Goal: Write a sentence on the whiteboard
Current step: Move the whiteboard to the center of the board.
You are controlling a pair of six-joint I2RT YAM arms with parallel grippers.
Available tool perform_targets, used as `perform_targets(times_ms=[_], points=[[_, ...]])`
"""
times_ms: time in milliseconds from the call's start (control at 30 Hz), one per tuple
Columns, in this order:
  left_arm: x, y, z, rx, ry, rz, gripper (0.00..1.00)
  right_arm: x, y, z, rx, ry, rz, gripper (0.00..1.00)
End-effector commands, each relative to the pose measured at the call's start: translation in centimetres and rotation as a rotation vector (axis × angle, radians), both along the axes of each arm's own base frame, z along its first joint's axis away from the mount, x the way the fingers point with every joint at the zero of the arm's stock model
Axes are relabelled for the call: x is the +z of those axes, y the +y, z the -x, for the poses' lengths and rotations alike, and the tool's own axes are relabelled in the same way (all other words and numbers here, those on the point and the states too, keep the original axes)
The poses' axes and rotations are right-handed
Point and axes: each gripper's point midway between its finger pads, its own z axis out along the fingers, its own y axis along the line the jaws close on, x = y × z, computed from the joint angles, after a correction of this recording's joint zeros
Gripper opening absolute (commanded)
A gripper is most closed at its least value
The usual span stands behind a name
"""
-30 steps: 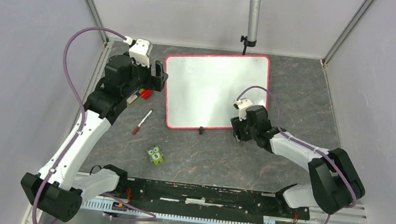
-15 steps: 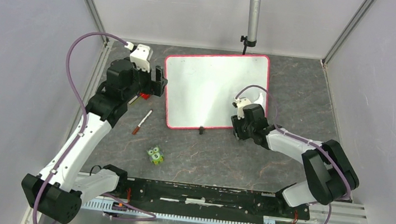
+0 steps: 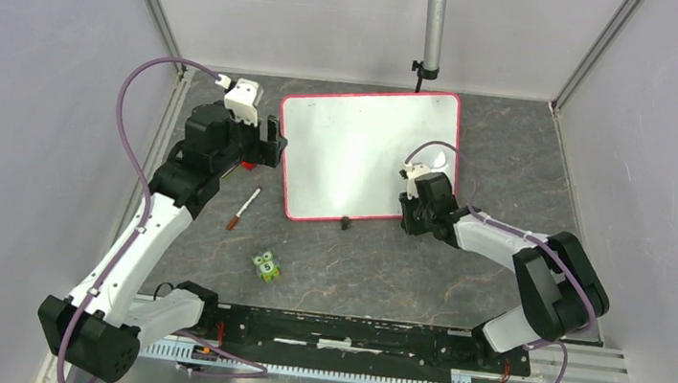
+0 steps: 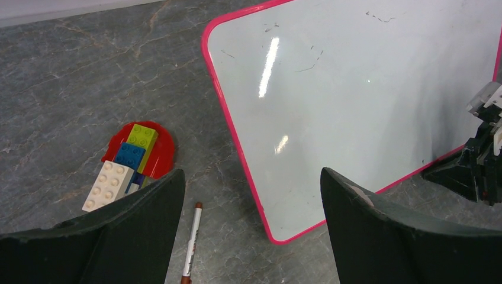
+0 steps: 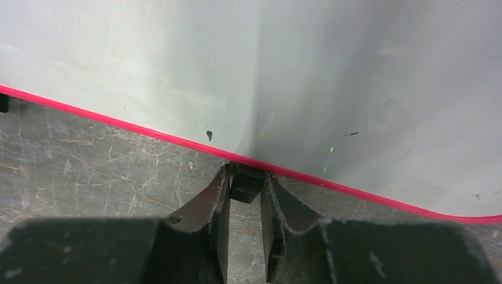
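Note:
The whiteboard [image 3: 369, 152] lies flat on the grey table, white with a pink frame [image 4: 237, 142]. No sentence shows on it, only a few faint dark specks [image 5: 209, 135]. My right gripper [image 5: 245, 174] is at the board's near right edge, its fingers pressed on both sides of a small black foot [image 5: 246, 184]; in the top view it sits at the frame [image 3: 406, 220]. My left gripper [image 4: 251, 174] hangs open over the board's left edge, nothing between its fingers. A white marker [image 4: 190, 248] with a brown-red cap lies on the table left of the board [image 3: 243, 208].
Stacked toy bricks on a red disc [image 4: 133, 157] lie left of the board. A small green owl toy [image 3: 266, 265] sits nearer the bases. A second black foot [image 3: 345, 222] sticks out at the board's near edge. A grey pole [image 3: 434, 24] rises behind the board.
My right gripper has stayed at the board's edge and closed its fingers onto the black foot. The left gripper sank a little and stayed open.

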Motion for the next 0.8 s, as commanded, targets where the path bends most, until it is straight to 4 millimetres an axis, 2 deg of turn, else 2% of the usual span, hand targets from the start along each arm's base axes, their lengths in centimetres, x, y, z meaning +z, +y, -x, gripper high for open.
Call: perform_targets(times_ms=[0,133,400,633,767], points=[[1.0,0.2,-0.6,0.03,-0.036,0.035,0.9,1.2,1.2,1.6,0.081,0.045,-0.044,0.0],[1.6,0.3,-0.6,0.029,-0.054,0.025,0.9,0.9,0.8,4.1,0.109,0.107,-0.059,0.0],[3.2,0.4,-0.5,0.026,-0.082,0.023,0.9,0.1,-1.6,8.6,0.176,0.232,0.021,0.0],[4.5,0.5,-0.4,0.025,-0.106,0.024,0.91,0.8,-3.2,11.5,0.189,0.257,0.033,0.0],[4.5,0.5,-0.6,0.026,-0.106,0.023,0.91,1.0,-3.5,13.1,0.188,0.264,-0.004,0.0]])
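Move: The whiteboard lies flat or nearly so, its middle about 16 cm ahead of the right hand and 8 cm to its left; that hand already pinches the black clip on the board's near edge. A second clip sits about 11 cm left and 2 cm back, the owl toy some 24 cm left and 16 cm back, the marker about 29 cm left and 2 cm back. From the raised left hand, the whiteboard's middle lies about 13 cm ahead, 16 cm right and 25 cm below. The whiteboard is dragged back towards the robot's base by its near-edge clip, which the right fingers keep pinched: about 10 cm back, with a drift of some 3 cm to the right once the pull is under way. The hand stays low while its fingers tip some 10 degrees further downward and the wrist turns slightly counter-clockwise. ##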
